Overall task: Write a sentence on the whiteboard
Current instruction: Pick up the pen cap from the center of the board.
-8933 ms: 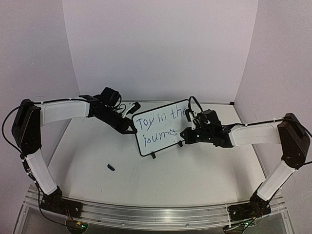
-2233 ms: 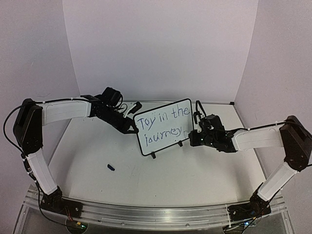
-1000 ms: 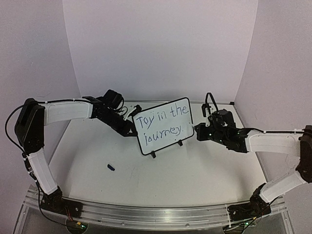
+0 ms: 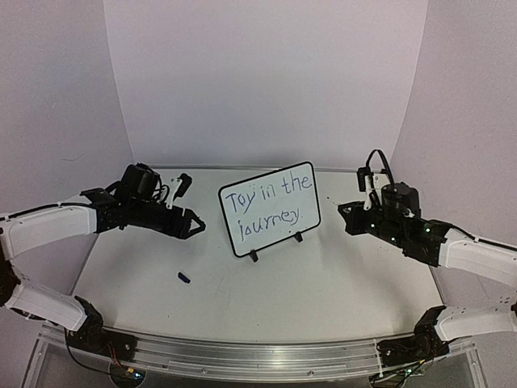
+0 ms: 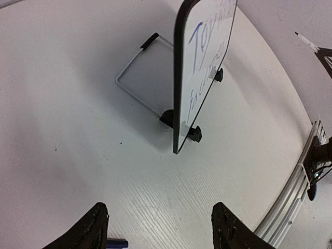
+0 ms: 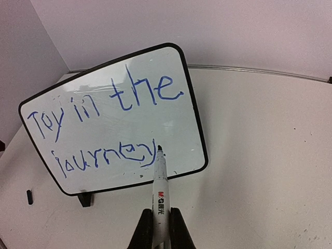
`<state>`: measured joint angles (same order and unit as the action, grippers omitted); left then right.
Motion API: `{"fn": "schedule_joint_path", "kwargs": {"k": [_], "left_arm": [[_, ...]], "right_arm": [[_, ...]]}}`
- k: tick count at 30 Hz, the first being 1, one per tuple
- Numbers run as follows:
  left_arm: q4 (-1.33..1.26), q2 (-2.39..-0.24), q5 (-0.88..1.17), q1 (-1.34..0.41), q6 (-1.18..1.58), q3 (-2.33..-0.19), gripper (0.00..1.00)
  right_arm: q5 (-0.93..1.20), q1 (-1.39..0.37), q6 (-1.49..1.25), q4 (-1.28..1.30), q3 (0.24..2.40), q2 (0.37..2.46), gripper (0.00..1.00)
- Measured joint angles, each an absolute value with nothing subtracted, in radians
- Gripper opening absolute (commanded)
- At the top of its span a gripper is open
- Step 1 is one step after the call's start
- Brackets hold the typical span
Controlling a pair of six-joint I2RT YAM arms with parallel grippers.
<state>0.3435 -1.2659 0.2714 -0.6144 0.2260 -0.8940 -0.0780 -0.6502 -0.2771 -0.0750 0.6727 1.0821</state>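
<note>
The whiteboard [image 4: 269, 210] stands upright on two black feet at mid-table, facing the arms. The sentence [image 4: 267, 205] is in blue: "Toy in the" above "journey." The right wrist view shows the whiteboard [image 6: 93, 98] and the sentence [image 6: 104, 122] face-on. My right gripper [image 4: 346, 217] is to the board's right, apart from it, shut on a white marker [image 6: 160, 192] whose bare tip points at the board's lower right. My left gripper [image 4: 191, 206] is open and empty, left of the board. The left wrist view shows my left gripper [image 5: 158, 220] above bare table and the board [image 5: 199, 67] edge-on.
A small dark marker cap [image 4: 184, 277] lies on the table in front of the left gripper; it also shows by the left finger in the left wrist view [image 5: 117, 243]. A wire stand [image 5: 136, 83] props the board from behind. White walls enclose the table.
The word "journey" was finished and a full stop added. My left gripper let go of the board's left edge and drew back left. My right gripper drew back right with the marker.
</note>
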Motion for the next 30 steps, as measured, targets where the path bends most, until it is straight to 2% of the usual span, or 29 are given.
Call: {"fn": "schedule_joint_path", "kwargs": {"k": [7, 30], "left_arm": [[0.231, -1.285, 0.268, -0.614, 0.384, -0.725, 0.7], [0.152, -1.528, 0.329, -0.592, 0.455, -0.709, 0.71]], "right_arm": [[0.041, -0.65, -0.338, -0.054, 0.668, 1.072, 0.0], [0.095, -0.65, -0.44, 0.001, 0.626, 1.01, 0.0]]}}
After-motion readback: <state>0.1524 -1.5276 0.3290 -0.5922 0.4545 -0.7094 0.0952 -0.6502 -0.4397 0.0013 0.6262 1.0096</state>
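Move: The pen cap lies on the table about 17 cm below the open left hand, roughly 5 cm back towards the base and 5 cm to its left. The whiteboard stands on that hand's other side, its middle some 20 cm to the right, about 9 cm farther out and 8 cm below. From the right hand, which holds the marker, the cap is about 41 cm to the left, 8 cm back and 22 cm below. Towards the pen cap the left hand sinks almost straight down, some 13 cm, edging slightly back and left early on. Its wrist tips about 20 degrees so the fingers point more steeply at the table; they stay open and stop short of the cap. The right hand eases back about 3 cm, tilting slightly and keeping its grip on the marker. ##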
